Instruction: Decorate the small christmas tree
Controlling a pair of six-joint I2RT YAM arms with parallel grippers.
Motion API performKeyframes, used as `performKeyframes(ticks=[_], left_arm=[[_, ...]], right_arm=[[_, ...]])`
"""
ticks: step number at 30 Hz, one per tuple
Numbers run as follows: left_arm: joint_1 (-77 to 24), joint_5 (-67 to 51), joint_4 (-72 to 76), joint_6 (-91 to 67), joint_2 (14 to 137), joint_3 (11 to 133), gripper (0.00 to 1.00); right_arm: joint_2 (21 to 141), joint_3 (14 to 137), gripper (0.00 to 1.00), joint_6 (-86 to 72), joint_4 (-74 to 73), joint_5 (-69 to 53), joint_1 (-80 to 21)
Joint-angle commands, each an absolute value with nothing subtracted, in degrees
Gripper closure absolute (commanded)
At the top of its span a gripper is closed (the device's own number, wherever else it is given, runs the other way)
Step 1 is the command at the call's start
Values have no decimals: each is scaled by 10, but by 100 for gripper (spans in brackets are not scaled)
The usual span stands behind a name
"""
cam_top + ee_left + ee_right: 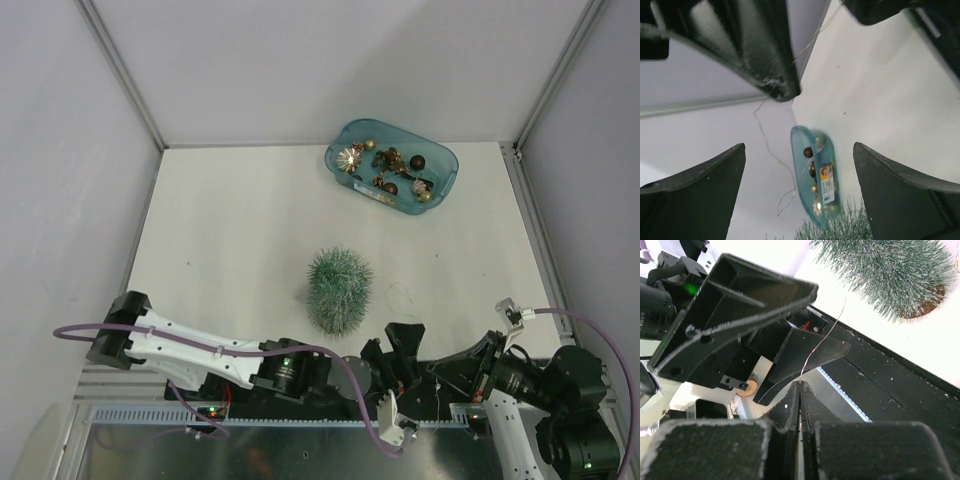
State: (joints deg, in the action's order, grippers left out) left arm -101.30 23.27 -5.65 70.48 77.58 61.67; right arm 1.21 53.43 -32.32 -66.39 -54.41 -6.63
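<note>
The small christmas tree (340, 290), a frosted bluish-green bottle-brush cone, lies near the table's front edge; its wood-slice base (927, 302) shows in the right wrist view. My right gripper (800, 382) is shut on a thin wire (821, 337) that runs up toward the tree (890, 270). My left gripper (799, 145) stands open just in front of it, nothing between its fingers (740, 305). The wire (769, 145) hangs loose ahead of the left gripper. In the top view both grippers, left (390, 345) and right (425, 378), meet just right of and below the tree.
A teal plastic tray (445, 165) holding several ornaments stands at the back right; it also shows in the left wrist view, tray (801, 165). White walls and metal rails (120, 70) enclose the table. The arms' bases and cables crowd the near edge.
</note>
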Motion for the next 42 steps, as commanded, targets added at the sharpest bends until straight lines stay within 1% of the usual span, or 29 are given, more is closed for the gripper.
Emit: performKeyframes(ticks=[1,8,12,15,17,21,23,26,31,38,40,42], left_arm=[[-1015,343,15,697,781,636,7],[-988,354,15,669,769,614,7],[-954,327,9,627,759,612,10],[-938,276,-31,579,748,617,13],[-931,228,-66,534,741,633,18],[-895,53,-135,477,693,640,30],[-881,-5,-145,471,672,627,34],[-875,-5,-150,451,677,633,38],[-872,34,-146,440,701,658,43],[-873,32,-129,463,730,666,37],[-873,39,-118,478,735,667,37],[-873,48,-108,491,738,667,40]], right_arm=[[5,562,100,-300,-688,-528,-76],[5,587,100,-288,-716,-516,-87],[4,607,100,-283,-739,-510,-91],[5,612,100,-284,-739,-510,-92],[6,612,100,-286,-736,-511,-93],[8,616,100,-288,-732,-510,-95],[9,617,100,-288,-730,-510,-96],[10,620,100,-290,-727,-512,-96],[10,624,100,-293,-724,-516,-98],[10,629,100,-299,-716,-527,-100],[9,629,100,-299,-717,-527,-101],[9,628,100,-300,-718,-526,-103]])
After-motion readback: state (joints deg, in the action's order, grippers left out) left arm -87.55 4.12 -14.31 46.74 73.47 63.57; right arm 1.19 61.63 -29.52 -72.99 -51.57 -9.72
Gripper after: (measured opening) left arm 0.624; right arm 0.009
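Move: The thin wire, pinched in the right fingertips, has its nearest stretch about 3 cm to the right of the open left hand, level fore and aft and 1 cm lower. From the right fingertips that stretch is 3 cm ahead and 2 cm left at equal height. The Christmas tree stands 14 cm ahead and 14 cm left of the left hand, 15 cm lower; from the right hand, 17 cm ahead, 18 cm left, 16 cm lower. Left goes 7 cm forward, 3 back, partly closing by the wire; right keeps its pinch, backing 3 cm. ##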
